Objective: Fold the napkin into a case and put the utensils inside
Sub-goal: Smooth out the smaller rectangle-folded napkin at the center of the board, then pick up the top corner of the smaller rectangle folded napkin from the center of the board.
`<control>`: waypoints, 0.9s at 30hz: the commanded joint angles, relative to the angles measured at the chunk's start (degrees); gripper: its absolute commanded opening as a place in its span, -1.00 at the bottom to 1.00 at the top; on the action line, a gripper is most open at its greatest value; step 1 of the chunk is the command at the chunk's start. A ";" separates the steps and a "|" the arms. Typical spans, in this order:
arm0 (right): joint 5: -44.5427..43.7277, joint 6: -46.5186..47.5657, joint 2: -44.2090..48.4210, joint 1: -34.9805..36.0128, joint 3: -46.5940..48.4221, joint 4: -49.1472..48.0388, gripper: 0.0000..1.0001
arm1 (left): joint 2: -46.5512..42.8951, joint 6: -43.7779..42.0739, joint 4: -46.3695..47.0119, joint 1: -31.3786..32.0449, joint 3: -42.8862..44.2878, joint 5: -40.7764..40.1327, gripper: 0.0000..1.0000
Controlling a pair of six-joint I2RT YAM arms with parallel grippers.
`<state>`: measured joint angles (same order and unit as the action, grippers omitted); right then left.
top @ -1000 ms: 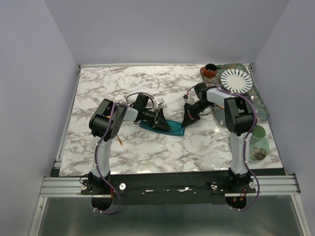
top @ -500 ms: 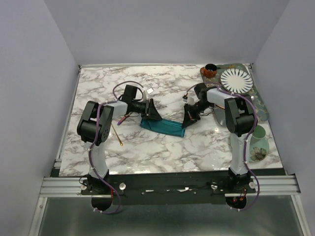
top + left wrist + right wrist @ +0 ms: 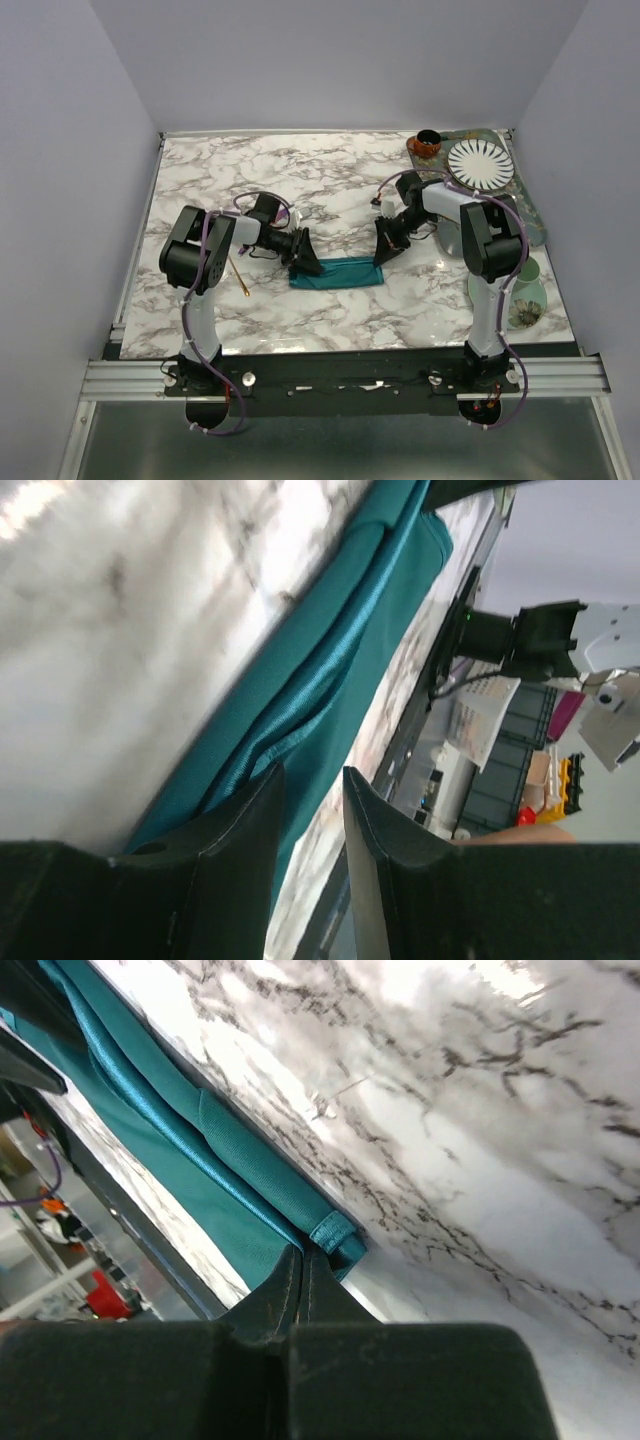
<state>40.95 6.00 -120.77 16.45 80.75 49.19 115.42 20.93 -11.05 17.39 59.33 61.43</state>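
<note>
The teal napkin (image 3: 340,273) lies on the marble table as a narrow folded strip, running left to right. At its left end my left gripper (image 3: 308,266) stands open; the wrist view shows both fingers apart (image 3: 312,772) with the cloth (image 3: 330,670) stretching away beyond them and nothing between them. My right gripper (image 3: 381,255) is at the strip's right end, shut, its tips (image 3: 303,1250) pinching the hemmed corner of the napkin (image 3: 200,1150). A thin gold utensil (image 3: 240,277) lies on the table between the arms. The other utensil is partly hidden under the left arm.
At the back right a green tray (image 3: 530,215) holds a black-and-white striped plate (image 3: 480,163), with a brown cup (image 3: 427,143) beside it. A pale green floral dish (image 3: 522,297) sits by the right arm's base. Walls enclose the table on three sides.
The left gripper swung back and then toward the near edge. The napkin's left end came with it, so the strip now lies level instead of slanted. The right gripper stayed shut on its end.
</note>
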 commanded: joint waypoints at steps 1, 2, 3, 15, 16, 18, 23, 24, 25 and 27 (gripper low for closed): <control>-2.46 7.09 2.38 0.34 -2.17 -0.32 -0.99 | -5.61 -8.07 -8.27 1.33 -2.12 -2.38 -0.08; -0.02 7.62 2.64 0.34 -2.35 -0.23 -0.99 | -7.21 -10.36 -9.16 1.33 -0.81 -2.28 -0.07; 0.96 8.49 3.69 0.34 -2.61 -0.32 -0.99 | -8.88 -14.12 -9.25 1.33 -0.27 -2.45 -0.06; 9.50 10.79 7.21 0.43 -3.41 -2.17 -0.99 | -3.19 -17.15 -1.79 8.45 15.01 -7.64 0.20; 9.85 10.79 7.30 0.43 -3.41 -2.17 -0.99 | -1.87 -16.71 -0.04 9.50 15.37 -7.03 0.23; 10.64 10.79 7.39 0.43 -3.23 -2.17 -0.99 | -0.64 -15.13 1.46 10.38 16.25 -6.67 0.27; 11.61 11.23 7.65 0.43 -3.32 -2.17 -0.99 | 2.53 -13.02 5.42 12.49 16.78 -5.53 0.29; 11.78 11.31 7.74 0.51 -3.49 -2.08 -0.99 | 2.88 -12.06 5.95 12.67 16.52 -5.62 0.29; 11.79 11.31 7.74 0.43 -3.49 -2.08 -0.99 | 3.32 -11.62 7.17 13.02 16.43 -5.44 0.27; 11.96 11.49 7.57 0.43 -3.41 -1.91 -0.99 | 3.59 -10.04 8.58 13.81 16.17 -4.74 0.25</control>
<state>50.48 16.14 -114.98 16.56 77.60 47.99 117.89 7.97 -7.73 30.06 74.85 55.61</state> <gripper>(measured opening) 0.012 0.635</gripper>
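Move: The napkin's right end, pinched in the shut right fingers, lies about 13 cm to the left hand's right, 1 cm ahead and 2 cm lower. The napkin's middle is some 4 cm to the left hand's right and 1 cm back, or about 10 cm left and 2 cm back of the right hand. Seen from the left hand, the purple knife sits about 12 cm left and 10 cm ahead, and the gold spoon 20 cm left and 1 cm ahead. The napkin's upper edge near its right end stays pinched by the shut right fingers, which raise it about 3.5 cm, drifting slightly left as they tilt. Meanwhile the left hand dips back about 2 cm, lifts off the left part, arcs up and forward, then comes some 9 cm right and down towards the right fingers. It tilts about 30 degrees and opens wider on both sides of the raised edge. ##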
